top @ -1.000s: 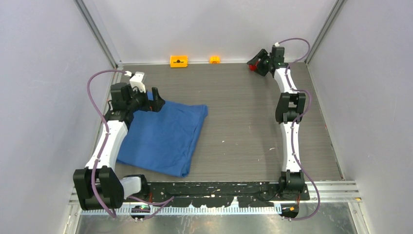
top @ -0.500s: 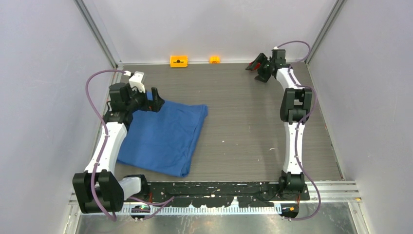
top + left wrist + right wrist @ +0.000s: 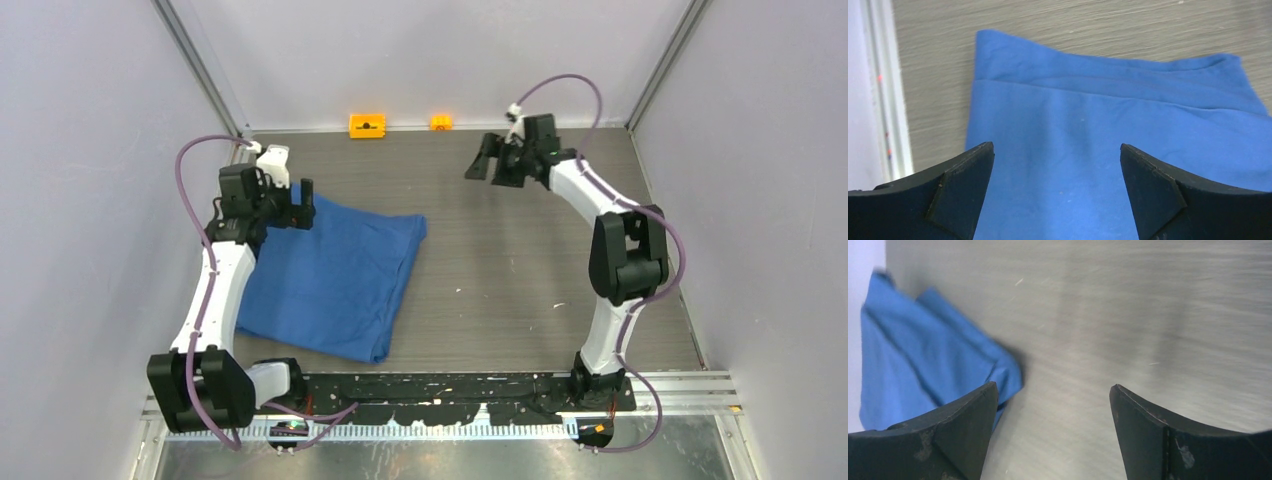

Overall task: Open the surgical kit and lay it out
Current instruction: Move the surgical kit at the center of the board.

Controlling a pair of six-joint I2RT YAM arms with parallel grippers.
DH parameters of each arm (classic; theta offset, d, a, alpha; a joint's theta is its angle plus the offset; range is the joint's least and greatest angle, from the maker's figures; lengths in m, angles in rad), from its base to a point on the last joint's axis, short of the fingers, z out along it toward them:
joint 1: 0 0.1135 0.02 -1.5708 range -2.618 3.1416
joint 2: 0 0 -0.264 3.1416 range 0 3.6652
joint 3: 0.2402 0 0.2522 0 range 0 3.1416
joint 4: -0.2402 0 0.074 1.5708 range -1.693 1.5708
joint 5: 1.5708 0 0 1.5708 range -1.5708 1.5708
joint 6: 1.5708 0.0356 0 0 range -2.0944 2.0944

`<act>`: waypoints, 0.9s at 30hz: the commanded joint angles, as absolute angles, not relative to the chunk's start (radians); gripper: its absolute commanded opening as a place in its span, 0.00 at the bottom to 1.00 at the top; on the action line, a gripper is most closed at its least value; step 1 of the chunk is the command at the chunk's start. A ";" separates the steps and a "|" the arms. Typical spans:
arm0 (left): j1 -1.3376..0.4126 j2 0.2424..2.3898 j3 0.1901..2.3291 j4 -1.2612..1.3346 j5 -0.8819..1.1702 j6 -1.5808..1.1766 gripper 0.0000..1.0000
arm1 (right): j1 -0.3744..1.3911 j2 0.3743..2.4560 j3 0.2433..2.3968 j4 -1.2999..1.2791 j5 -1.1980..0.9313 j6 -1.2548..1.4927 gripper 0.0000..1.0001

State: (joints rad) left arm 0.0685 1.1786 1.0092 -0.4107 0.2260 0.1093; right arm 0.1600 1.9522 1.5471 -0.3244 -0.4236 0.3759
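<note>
The surgical kit shows only as a folded blue cloth wrap (image 3: 330,275) lying flat on the left half of the table. My left gripper (image 3: 303,205) hovers over the wrap's far left corner, open and empty. In the left wrist view the blue cloth (image 3: 1108,130) fills the space below the left gripper (image 3: 1057,150), with a fold line across it. My right gripper (image 3: 482,160) hangs open above bare table at the back middle, apart from the wrap. In the right wrist view the right gripper (image 3: 1053,387) holds nothing, and the cloth's corner (image 3: 923,365) lies off to its left.
Two orange blocks (image 3: 367,125) (image 3: 441,122) sit against the back wall. Grey walls close in the table on three sides, with a metal rail (image 3: 885,100) along the front edge. Wood-grain tabletop (image 3: 520,270) lies between the wrap and the right arm.
The right arm swung left from the back right corner toward the back middle, and its jaws spread wider. The left gripper drew back slightly toward the left wall.
</note>
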 commanded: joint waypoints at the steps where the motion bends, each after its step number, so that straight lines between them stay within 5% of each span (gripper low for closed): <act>1: 0.129 1.206 1.083 -0.516 0.118 0.146 1.00 | 0.345 1.833 1.454 -0.286 -0.448 0.287 0.87; 11: 0.265 1.311 1.154 -0.670 0.149 0.207 1.00 | 0.581 1.865 1.396 -0.283 -0.514 0.373 0.87; 27: 0.334 1.516 1.172 -0.695 0.247 0.249 1.00 | 0.700 1.869 1.265 -0.189 -0.553 0.479 0.86</act>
State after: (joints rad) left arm 0.3168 1.4876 1.1385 -0.6983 0.2066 0.2268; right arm 0.6811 1.8675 1.2659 -0.2668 -0.5228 0.4461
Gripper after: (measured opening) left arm 0.996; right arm 0.860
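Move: Lying left of and nearer the base than the right hand, the surgical kit has its middle some 22 cm back and 42 cm left of that hand, with its far right corner about 9 cm back and 21 cm left; both are roughly 11 cm lower. The red block, hidden by the gripper, sits 20 cm ahead and 8 cm right. From the left hand, the kit's left edge is about 9 cm left, 5 cm back and 17 cm below. Sweeping back and left from the far side, the right hand travels about 20 cm each way towards the kit's right edge, fast at first, turning some 30 degrees counter-clockwise, then easing back and down. The left hand swings about 9 cm left, then mostly sinks 9 cm over the kit's left edge, tipping about 25 degrees further downward. Both grippers stay open. ##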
